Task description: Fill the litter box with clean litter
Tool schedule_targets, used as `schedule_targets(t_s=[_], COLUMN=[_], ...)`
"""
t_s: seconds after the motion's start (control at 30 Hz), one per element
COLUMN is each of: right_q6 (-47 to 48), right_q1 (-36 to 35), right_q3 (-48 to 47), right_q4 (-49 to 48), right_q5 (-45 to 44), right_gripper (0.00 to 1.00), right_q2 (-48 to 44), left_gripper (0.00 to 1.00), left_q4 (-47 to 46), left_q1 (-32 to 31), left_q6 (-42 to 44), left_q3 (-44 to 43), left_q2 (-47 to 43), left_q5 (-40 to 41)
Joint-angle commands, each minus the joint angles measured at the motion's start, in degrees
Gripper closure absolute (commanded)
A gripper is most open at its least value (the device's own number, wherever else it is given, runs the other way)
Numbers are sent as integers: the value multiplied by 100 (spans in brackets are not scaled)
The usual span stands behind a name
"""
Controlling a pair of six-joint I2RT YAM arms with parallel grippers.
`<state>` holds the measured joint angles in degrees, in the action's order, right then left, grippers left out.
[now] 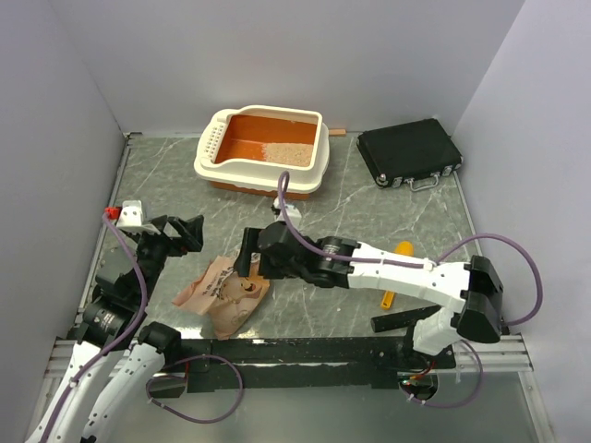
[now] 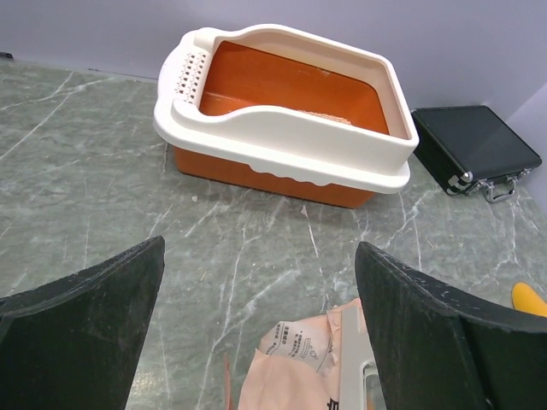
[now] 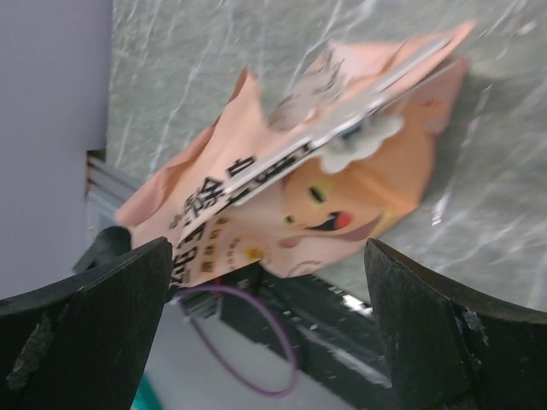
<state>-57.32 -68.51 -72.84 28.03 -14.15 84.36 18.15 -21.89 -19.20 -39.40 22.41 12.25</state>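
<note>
The litter box [image 1: 214,138], orange with a wide cream rim, stands at the back middle of the table and holds a small patch of beige clean litter [image 1: 291,153]. From the left wrist the litter box [image 2: 282,141] lies ahead, with a sliver of litter [image 2: 329,114] showing over its near wall. A crumpled tan paper bag [image 1: 222,293] with a cartoon face lies flat near the front. My left gripper [image 1: 183,234] hangs open just left of the bag [image 2: 299,367]. My right gripper [image 1: 247,258] hovers open over the bag's [image 3: 325,171] upper right part, holding nothing.
A black flat case [image 1: 409,152] sits at the back right, also in the left wrist view [image 2: 474,141]. A small yellow scoop [image 1: 388,298] lies partly under the right arm. Grey walls close in three sides, and a metal rail [image 1: 305,351] runs along the near edge.
</note>
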Motion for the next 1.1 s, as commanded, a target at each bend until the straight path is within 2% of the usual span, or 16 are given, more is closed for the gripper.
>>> schedule_targets(t_s=[0.0, 0.17, 0.4, 0.53, 0.67, 0.77, 0.8, 0.83, 0.87, 0.93, 0.97, 1.07], right_q6=[-1139, -1378, -1747, -1782, -1914, -1941, -1923, -1932, -1923, -1906, -1906, -1862], right_q1=[-303, -531, -611, -611, -602, -567, -567, -558, -541, -523, -497, -462], right_q3=[-292, -678, -1004, -1540, -1435, -1286, -1338, -1364, -1365, -1303, -1294, -1154], right_q4=[-52, -254, -474, -123, -324, -632, -528, -483, -457, -395, -343, -263], right_q5=[-71, 360, 387, 369, 571, 694, 729, 756, 765, 861, 896, 1037], right_gripper=[0, 0, 0, 0, 1, 20, 31, 36, 46, 58, 73, 100], right_q2=[326, 704, 1249, 1636, 1882, 2014, 2058, 2093, 2146, 2181, 2216, 2182], left_gripper=[3, 3, 3, 3, 3, 3, 3, 3, 3, 3, 3, 3], left_q4=[-93, -5, 22, 57, 74, 66, 66, 66, 66, 66, 66, 57], left_q1=[27, 36, 27, 27, 36, 36, 36, 36, 36, 36, 36, 36], left_q6=[-57, -127, -154, -163, -181, -189, -181, -189, -181, -180, -180, -172], left_q3=[-15, -50, -33, -50, -42, -24, -24, -7, -15, -15, -24, -15], left_q2=[-123, -220, -396, -483, -598, -677, -703, -712, -712, -712, -712, -730], left_q5=[190, 471, 629, 726, 910, 937, 937, 946, 937, 928, 920, 902])
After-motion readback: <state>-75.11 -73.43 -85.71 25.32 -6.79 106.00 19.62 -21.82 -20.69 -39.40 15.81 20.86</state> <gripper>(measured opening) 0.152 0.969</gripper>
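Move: The near-left end of the white clip on the litter bag's top lies some 10 cm to the right hand's left, about 4 cm back and 7 cm lower; the bag's middle is about 5 cm to the right of that end and 7 cm below it. The litter box stands some 35 cm ahead of the right hand, 4 cm to its right and 12 cm lower. From the left hand, that clip end is about 11 cm back, 5 cm to the right and 16 cm down. Sweep the open right gripper about 10 cm left over the litter bag, drawing back some 4 cm early on and tipping the fingers down nearly 20 degrees. Then sink about 4 cm at the clip's near-left end while closing almost fully, pinching the bag's top there. Ease the open left gripper a few centimetres left, slightly back and up, out of the way. ##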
